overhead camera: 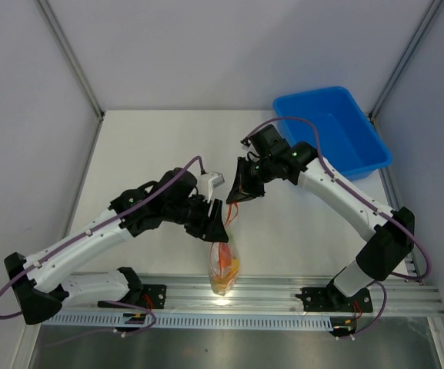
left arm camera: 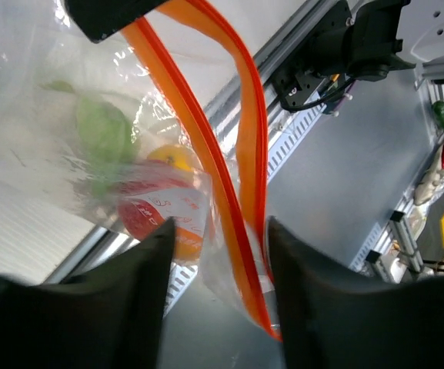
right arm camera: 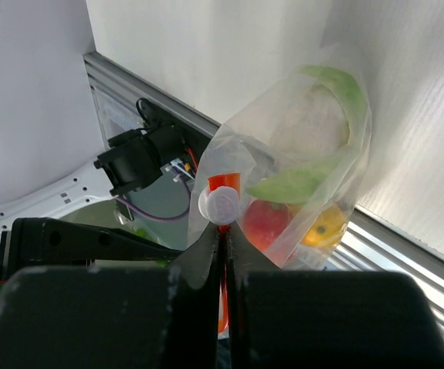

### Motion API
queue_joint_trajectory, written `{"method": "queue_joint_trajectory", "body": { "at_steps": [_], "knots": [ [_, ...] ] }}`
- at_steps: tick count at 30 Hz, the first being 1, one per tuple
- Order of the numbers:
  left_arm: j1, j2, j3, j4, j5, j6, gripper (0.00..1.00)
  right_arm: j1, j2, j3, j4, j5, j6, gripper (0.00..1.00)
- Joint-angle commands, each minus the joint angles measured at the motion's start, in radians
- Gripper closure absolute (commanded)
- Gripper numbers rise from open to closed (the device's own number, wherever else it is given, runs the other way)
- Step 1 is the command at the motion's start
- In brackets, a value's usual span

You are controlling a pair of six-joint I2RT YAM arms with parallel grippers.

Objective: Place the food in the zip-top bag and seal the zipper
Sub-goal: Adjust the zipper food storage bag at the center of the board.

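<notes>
The clear zip-top bag [overhead camera: 223, 267] hangs in the air near the table's front edge, between my two grippers. Inside it lies the food: a white-and-green lump [right arm camera: 314, 127], a red piece [right arm camera: 266, 219] and a yellow-orange piece [right arm camera: 325, 228]. My right gripper [right arm camera: 226, 238] is shut on the orange-red zipper [right arm camera: 223, 184], just below a white slider [right arm camera: 223, 206]. My left gripper [left arm camera: 220, 257] is open. The zipper strip [left arm camera: 245, 115] runs down between its black fingers [left arm camera: 121, 292], and the food shows blurred through the plastic at the left.
A blue plastic bin [overhead camera: 337, 131] stands at the table's back right. An aluminium rail [overhead camera: 283, 296] with both arm bases runs along the near edge, right under the hanging bag. Grey walls and metal frame posts close in the sides.
</notes>
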Motion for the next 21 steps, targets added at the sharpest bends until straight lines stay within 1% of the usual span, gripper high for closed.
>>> {"method": "queue_joint_trajectory", "body": {
  "at_steps": [1,4,6,11,14,18,21],
  "knots": [
    [-0.001,-0.039,0.008,0.038,-0.026,-0.004,0.4,0.001,-0.041,0.026,0.042,0.009,0.054,1.0],
    [-0.001,-0.024,0.034,0.034,-0.046,-0.001,0.31,0.001,-0.055,0.02,0.064,0.01,0.106,1.0],
    [-0.001,-0.013,0.046,0.034,-0.054,0.002,0.3,0.001,-0.066,0.015,0.08,0.035,0.161,1.0],
    [-0.002,0.047,0.13,0.019,-0.101,-0.001,0.29,0.003,-0.112,-0.005,0.113,0.118,0.281,1.0],
    [-0.004,0.084,0.172,0.0,-0.137,-0.014,0.28,0.004,-0.145,-0.049,0.156,0.17,0.365,1.0],
    [-0.011,0.122,0.189,-0.004,-0.154,-0.031,0.28,0.02,-0.178,-0.11,0.197,0.211,0.45,1.0],
    [-0.027,0.151,0.193,-0.029,-0.203,-0.045,0.28,0.03,-0.198,-0.144,0.212,0.242,0.515,1.0]
  ]
}}
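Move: The zipper's slider end, already pinched in the right fingers, lies about 10 cm ahead of the left hand, roughly 1 cm to its right and about level in height. From the right hand that end is right at the fingertips. The bagged food hangs about 12 cm below both hands, some 5 cm back from the left hand and 15 cm back from the right, roughly in line sideways with each. Forward about 4 cm, drifting 2 cm right and rising about as much, the left hand works along the zipper towards the right fingers, its own fingers spreading wider around the two orange strips. The right hand keeps its pinch on the slider end, lifting it 2 to 3 cm and slightly forward while turning some 20 degrees clockwise. ##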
